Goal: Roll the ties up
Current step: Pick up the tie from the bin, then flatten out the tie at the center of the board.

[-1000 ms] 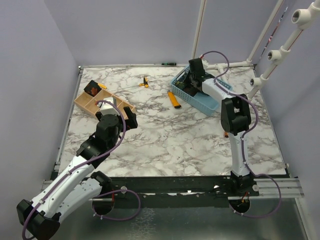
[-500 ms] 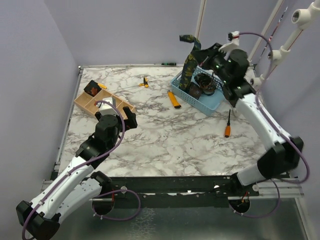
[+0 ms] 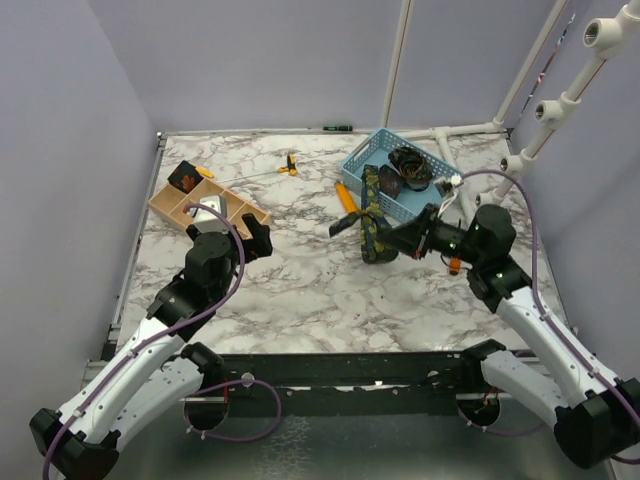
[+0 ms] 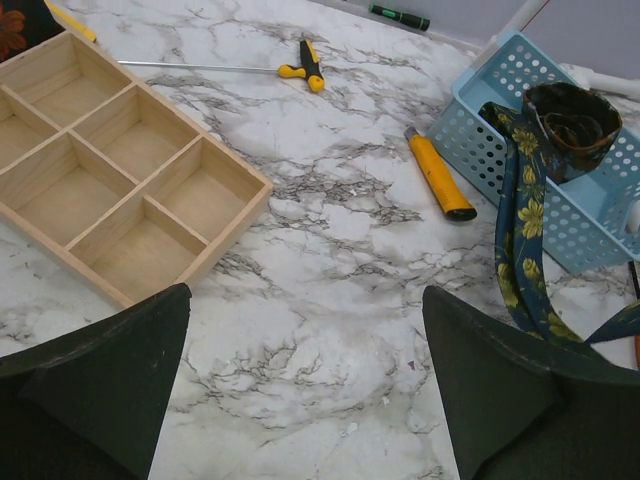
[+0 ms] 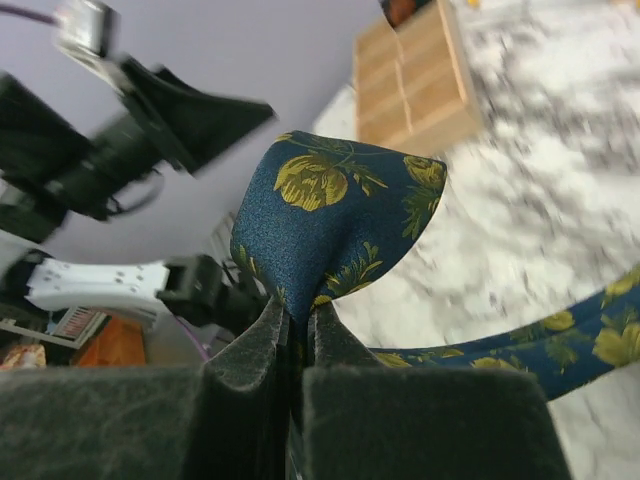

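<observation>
The navy tie (image 3: pixel 370 203) with yellow-green flowers hangs over the front wall of the blue basket (image 3: pixel 397 207) and runs down onto the marble. My right gripper (image 3: pixel 383 245) is shut on a fold of it just in front of the basket. In the right wrist view the navy tie (image 5: pixel 330 215) bulges out above the pinched jaws of the right gripper (image 5: pixel 298 322). A dark coiled tie (image 3: pixel 409 165) lies inside the basket. Another dark tie with red-orange marks (image 3: pixel 185 178) sits at the wooden tray's far end. My left gripper (image 4: pixel 305 385) stands open over bare marble, beside the tray.
A compartmented wooden tray (image 3: pixel 210 212) lies at the left. A yellow box cutter (image 3: pixel 347 198) lies by the basket's left corner. There are also a yellow-handled tool (image 3: pixel 290 164) with a long thin shaft, an orange screwdriver (image 3: pixel 453 265) behind my right arm, and a green pen (image 3: pixel 337 127) at the far edge.
My right gripper closed on the navy tie in the basket, lifted it high, then swung partway down over the table in front of the basket, dragging the tie out. The left arm barely moved.
</observation>
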`<action>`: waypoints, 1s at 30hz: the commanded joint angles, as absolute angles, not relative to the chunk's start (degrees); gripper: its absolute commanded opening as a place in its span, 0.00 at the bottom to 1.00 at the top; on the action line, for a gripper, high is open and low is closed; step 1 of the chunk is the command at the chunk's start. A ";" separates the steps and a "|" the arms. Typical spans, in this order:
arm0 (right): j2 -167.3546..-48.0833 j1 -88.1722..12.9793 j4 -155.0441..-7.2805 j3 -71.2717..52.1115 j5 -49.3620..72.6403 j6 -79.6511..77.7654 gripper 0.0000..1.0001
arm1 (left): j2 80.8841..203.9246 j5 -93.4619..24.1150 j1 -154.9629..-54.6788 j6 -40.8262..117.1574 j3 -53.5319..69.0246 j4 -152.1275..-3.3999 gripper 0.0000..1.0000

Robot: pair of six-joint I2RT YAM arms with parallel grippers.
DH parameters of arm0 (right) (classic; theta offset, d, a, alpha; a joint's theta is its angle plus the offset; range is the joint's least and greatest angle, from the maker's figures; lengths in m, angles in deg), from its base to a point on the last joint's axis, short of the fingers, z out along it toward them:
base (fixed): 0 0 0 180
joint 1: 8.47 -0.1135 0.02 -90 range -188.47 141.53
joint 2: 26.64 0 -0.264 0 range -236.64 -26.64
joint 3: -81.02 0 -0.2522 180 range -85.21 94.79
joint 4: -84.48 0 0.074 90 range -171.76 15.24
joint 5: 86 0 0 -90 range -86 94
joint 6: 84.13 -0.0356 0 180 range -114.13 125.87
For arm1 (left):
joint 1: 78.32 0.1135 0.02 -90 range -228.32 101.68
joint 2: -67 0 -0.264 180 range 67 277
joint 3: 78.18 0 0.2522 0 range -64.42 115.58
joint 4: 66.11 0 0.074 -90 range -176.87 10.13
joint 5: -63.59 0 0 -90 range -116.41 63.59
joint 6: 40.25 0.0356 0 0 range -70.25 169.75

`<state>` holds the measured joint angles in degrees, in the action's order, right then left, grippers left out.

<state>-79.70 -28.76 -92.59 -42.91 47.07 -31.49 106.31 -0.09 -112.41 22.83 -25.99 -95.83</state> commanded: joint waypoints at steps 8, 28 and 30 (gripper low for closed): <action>-61.47 -30.45 -74.32 -58.88 37.72 -21.00 0.00 | 102.69 -3.75 -112.16 21.76 -27.67 -94.94 0.99; -70.82 -33.95 -134.26 -47.54 67.94 -66.61 0.00 | 94.95 -52.14 -112.16 10.34 -35.39 -58.56 0.99; -73.16 -34.40 -132.93 -38.39 68.58 -66.77 0.00 | 95.85 -52.93 -112.16 13.45 -32.02 -58.83 0.99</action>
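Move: The tie is already pinched in the right fingers; that held part lies roughly 32 cm to the right of the left hand, about level ahead and perhaps 5 cm higher. From the left hand, the orange tool is about 20 cm ahead and 26 cm right, the wooden tray 17 cm ahead and 14 cm left, both some 21 cm below. From the right hand, the empty left gripper waits about 32 cm left, and the blue bin's middle is about 31 cm ahead, 11 cm right and 25 cm down. Keeping its pinch on the tie, the right hand draws back about 13 cm towards the base, away from the blue bin, first dipping some 10 cm and then climbing well past its starting height, while the fingers swing counter-clockwise to point nearly straight left. The left hand, wide open throughout, hangs almost still at first, then sweeps about 11 cm right and nearly as far back towards the tie, dipping slightly before it rises some 8 cm, and turns clockwise by roughly 45 degrees with a roll that lowers its left side, so the open jaws face the held tie. ##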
